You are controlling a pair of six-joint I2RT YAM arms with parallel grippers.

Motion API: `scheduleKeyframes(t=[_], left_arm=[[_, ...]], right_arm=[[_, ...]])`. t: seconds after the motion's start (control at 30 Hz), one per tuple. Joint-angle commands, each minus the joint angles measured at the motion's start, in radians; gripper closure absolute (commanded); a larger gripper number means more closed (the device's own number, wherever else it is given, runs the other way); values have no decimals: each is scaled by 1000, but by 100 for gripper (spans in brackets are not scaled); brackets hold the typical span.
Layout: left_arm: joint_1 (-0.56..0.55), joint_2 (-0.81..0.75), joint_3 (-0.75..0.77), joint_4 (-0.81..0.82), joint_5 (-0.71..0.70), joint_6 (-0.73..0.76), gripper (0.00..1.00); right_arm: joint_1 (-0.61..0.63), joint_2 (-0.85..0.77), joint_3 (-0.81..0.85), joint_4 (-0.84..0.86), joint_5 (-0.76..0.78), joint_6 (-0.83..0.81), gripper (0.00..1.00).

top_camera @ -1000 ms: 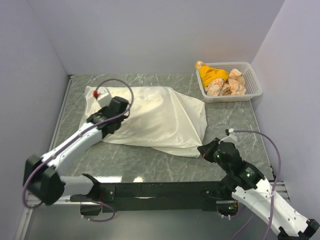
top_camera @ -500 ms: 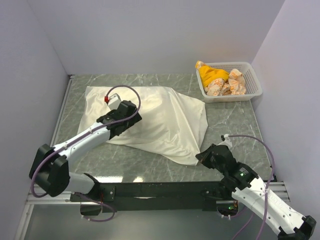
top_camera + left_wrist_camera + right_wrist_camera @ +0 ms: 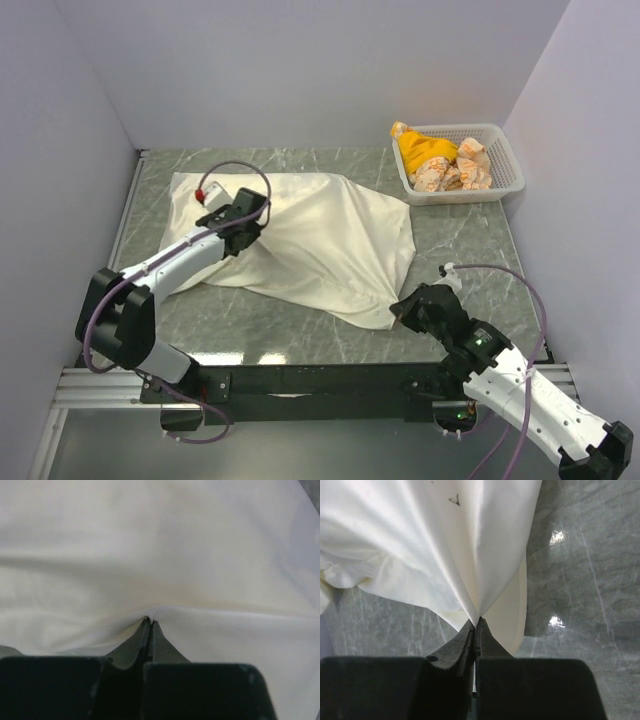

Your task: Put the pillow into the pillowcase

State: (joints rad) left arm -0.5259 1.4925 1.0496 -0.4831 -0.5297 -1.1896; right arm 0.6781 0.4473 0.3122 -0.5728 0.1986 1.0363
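Note:
The cream pillowcase (image 3: 330, 240) lies wrinkled across the marble table, lifted at its left half. The pillow itself does not show. My left gripper (image 3: 252, 212) holds the cloth's left part up off the table. In the left wrist view its jaws (image 3: 150, 621) are shut, with a small pucker of the pillowcase (image 3: 200, 555) pinched at the tips. My right gripper (image 3: 398, 313) is shut on the near right corner of the pillowcase (image 3: 445, 540), which fans out taut from its tips (image 3: 476, 622).
A white basket (image 3: 505, 165) holding a yellow cloth and crumpled patterned cloths stands at the back right. Walls close in the table (image 3: 460, 250) on three sides. Bare marble (image 3: 580, 570) lies to the right of the cloth.
My left gripper shifted right, then back toward the far left, holding the cloth. The right gripper drew the near right corner slightly nearer, stretching the cloth.

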Motion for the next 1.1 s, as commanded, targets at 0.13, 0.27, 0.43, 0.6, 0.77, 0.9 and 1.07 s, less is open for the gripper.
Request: scheduleKeyframes(t=[0.13,0.27,0.43,0.6,0.77,0.9,1.07], left_arm=[[170,-259,-51,-41,-55,67,99],[273,-420,-66,-138,-53,50,99],[394,-624,-118,-167,-13,51,99],[403,-609,-138,-90,112,178,99],[119,-519,-70,-18,144,281,50],[-259,-373,58,-146,-88,309,40],[-656,-207,87,-126,-136,340,32]], right_arm=[[0,-70,48,-28,41,1,100],[-2,-142,35,-88,30,34,100],[-2,-327,-76,-134,-70,93,100],[-2,-346,-84,-43,-96,56,41],[-9,-44,156,-19,140,-86,24],[-205,270,287,70,103,-218,22],[-526,493,356,258,-113,-283,24]])
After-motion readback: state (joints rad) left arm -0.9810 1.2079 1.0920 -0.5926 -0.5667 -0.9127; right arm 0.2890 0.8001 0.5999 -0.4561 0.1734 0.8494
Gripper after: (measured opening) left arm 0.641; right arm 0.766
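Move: Both hands still pinch the spread pillowcase. Its middle lies about 6 cm to the left hand's right, 4 cm back and some 5 cm below; its left edge is roughly 20 cm to that hand's left, level ahead and 8 cm below. From the right hand, pinching the near right corner, the middle is about 14 cm ahead and 24 cm left. Its far right corner lies some 22 cm ahead and 4 cm right; the basket is about 31 cm ahead and 14 cm right. Still pinching the pillowcase, the left hand draws it left and up about 16 cm, also drifting back and tipping its fingers upward, then opens, lets go and sweeps fast to the right over the cloth, back too. The right hand lifts its corner slightly, lowers it and releases it with opening fingers, then heads some 12 cm forward and up, slightly right, to beside the right edge. ##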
